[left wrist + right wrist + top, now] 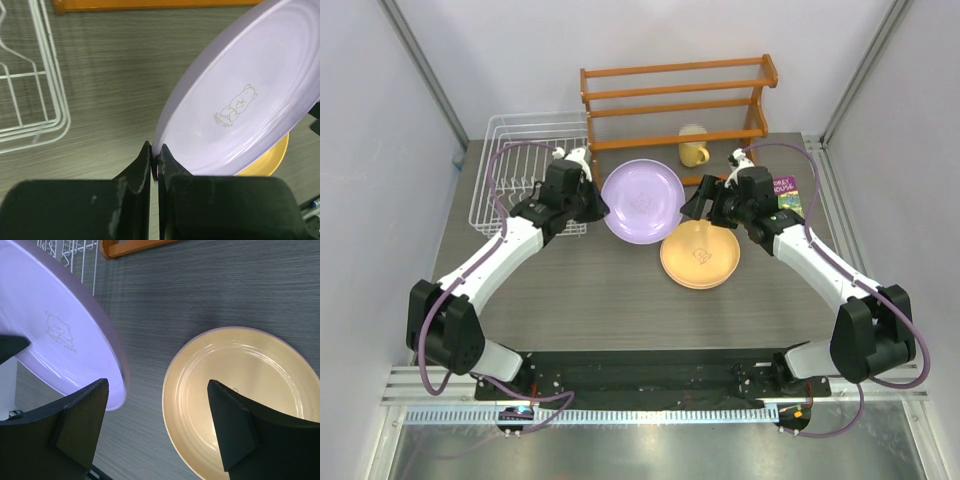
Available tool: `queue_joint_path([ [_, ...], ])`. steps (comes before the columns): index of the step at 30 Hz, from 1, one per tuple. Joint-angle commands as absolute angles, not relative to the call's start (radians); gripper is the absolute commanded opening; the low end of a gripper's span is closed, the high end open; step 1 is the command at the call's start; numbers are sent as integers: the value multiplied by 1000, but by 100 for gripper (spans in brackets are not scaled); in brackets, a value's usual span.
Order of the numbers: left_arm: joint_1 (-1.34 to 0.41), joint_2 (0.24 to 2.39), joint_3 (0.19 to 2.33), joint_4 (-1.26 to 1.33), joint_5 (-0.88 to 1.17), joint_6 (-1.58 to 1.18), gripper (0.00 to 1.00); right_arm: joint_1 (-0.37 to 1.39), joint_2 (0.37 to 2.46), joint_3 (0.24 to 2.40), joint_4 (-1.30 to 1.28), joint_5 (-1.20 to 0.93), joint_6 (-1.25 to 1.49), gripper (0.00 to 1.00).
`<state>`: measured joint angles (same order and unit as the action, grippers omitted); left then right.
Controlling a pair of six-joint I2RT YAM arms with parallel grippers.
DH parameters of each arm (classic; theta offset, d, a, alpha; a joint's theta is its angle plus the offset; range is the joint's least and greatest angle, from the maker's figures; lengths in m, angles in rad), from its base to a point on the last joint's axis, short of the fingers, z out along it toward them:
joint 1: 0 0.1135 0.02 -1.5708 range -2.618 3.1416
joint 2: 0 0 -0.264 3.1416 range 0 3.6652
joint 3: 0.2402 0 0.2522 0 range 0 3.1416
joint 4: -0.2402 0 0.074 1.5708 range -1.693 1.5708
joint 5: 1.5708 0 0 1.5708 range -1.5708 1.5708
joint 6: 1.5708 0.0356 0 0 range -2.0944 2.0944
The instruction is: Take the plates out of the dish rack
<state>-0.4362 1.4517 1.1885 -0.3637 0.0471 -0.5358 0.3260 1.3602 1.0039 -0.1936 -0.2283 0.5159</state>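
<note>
My left gripper point(601, 209) is shut on the left rim of a lavender purple plate point(642, 201) and holds it tilted above the table, right of the white wire dish rack point(512, 140). In the left wrist view the jaws point(155, 159) pinch the plate's edge point(240, 100). A yellow-orange plate point(701, 254) lies flat on the table. My right gripper point(691, 205) is open and empty above it, near the purple plate's right rim. In the right wrist view the open gripper point(157, 410) spans the purple plate point(55, 340) and the yellow plate point(240, 405). The rack point(30, 100) looks empty. No pink plate shows.
An orange wooden slatted shelf point(675, 100) stands at the back, with a yellow mug point(693, 145) inside it. A small dark book point(786, 192) lies right of my right arm. Grey walls close both sides.
</note>
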Motion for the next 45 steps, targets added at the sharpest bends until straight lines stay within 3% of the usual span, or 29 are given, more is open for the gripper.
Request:
queue_joint_path([
  [1, -456, 1427, 1175, -293, 118, -575, 0, 353, 1368, 1015, -106, -244, 532, 85],
  [6, -475, 1433, 1155, -282, 124, -587, 0, 371, 1382, 1019, -104, -230, 540, 81],
  [7, -480, 1433, 1155, -281, 124, -588, 0, 371, 1391, 1019, -104, -230, 540, 69],
  [10, -492, 1433, 1155, -272, 140, -591, 0, 373, 1405, 1016, -104, -235, 540, 51],
  [12, -497, 1424, 1154, -261, 155, -595, 0, 373, 1410, 1014, -104, -236, 538, 47],
  [15, -499, 1407, 1146, -242, 179, -598, 0, 373, 1407, 1014, -104, -238, 528, 34],
  [20, -500, 1396, 1152, -242, 213, -591, 0, 373, 1394, 1034, -136, -210, 509, 1],
  [24, -499, 1390, 1144, -259, 157, -586, 51, 367, 1348, 1052, -224, -120, 483, 1],
  [27, -499, 1371, 1126, -268, 85, -574, 76, 328, 1303, 1062, -282, -72, 472, 1],
  [33, -500, 1229, 1051, -244, -150, -529, 80, 187, 1258, 1063, -426, -72, 434, 2],
  [38, -499, 1085, 971, -210, -375, -439, 82, 163, 1262, 1046, -521, -67, 403, 2],
  [45, -499, 986, 890, -184, -537, -319, 82, 160, 1295, 991, -540, -101, 426, 2],
])
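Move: The purple plate is in the left gripper's shut fingers, its middle about 8 cm to the right of that hand and 1 cm ahead; the open right gripper waits roughly 19 cm to the left hand's right. From the right gripper the plate's middle is some 11 cm left, 1 cm ahead and level. The stack topped by the orange plate lies 5 cm back, 3 cm right and 14 cm below it. The wooden rack stands about 20 cm ahead, 8 cm lower. Bring the left gripper, still pinching the purple plate, about 3 cm right and slightly back while the right gripper eases 2 cm left and closes on the plate's right-hand rim. Then open the left fingers and draw that hand left and up, tips lifting some 20 degrees. Carry the plate right about 12 cm with the right hand, lastly back and down a little over the stack, turning clockwise. ##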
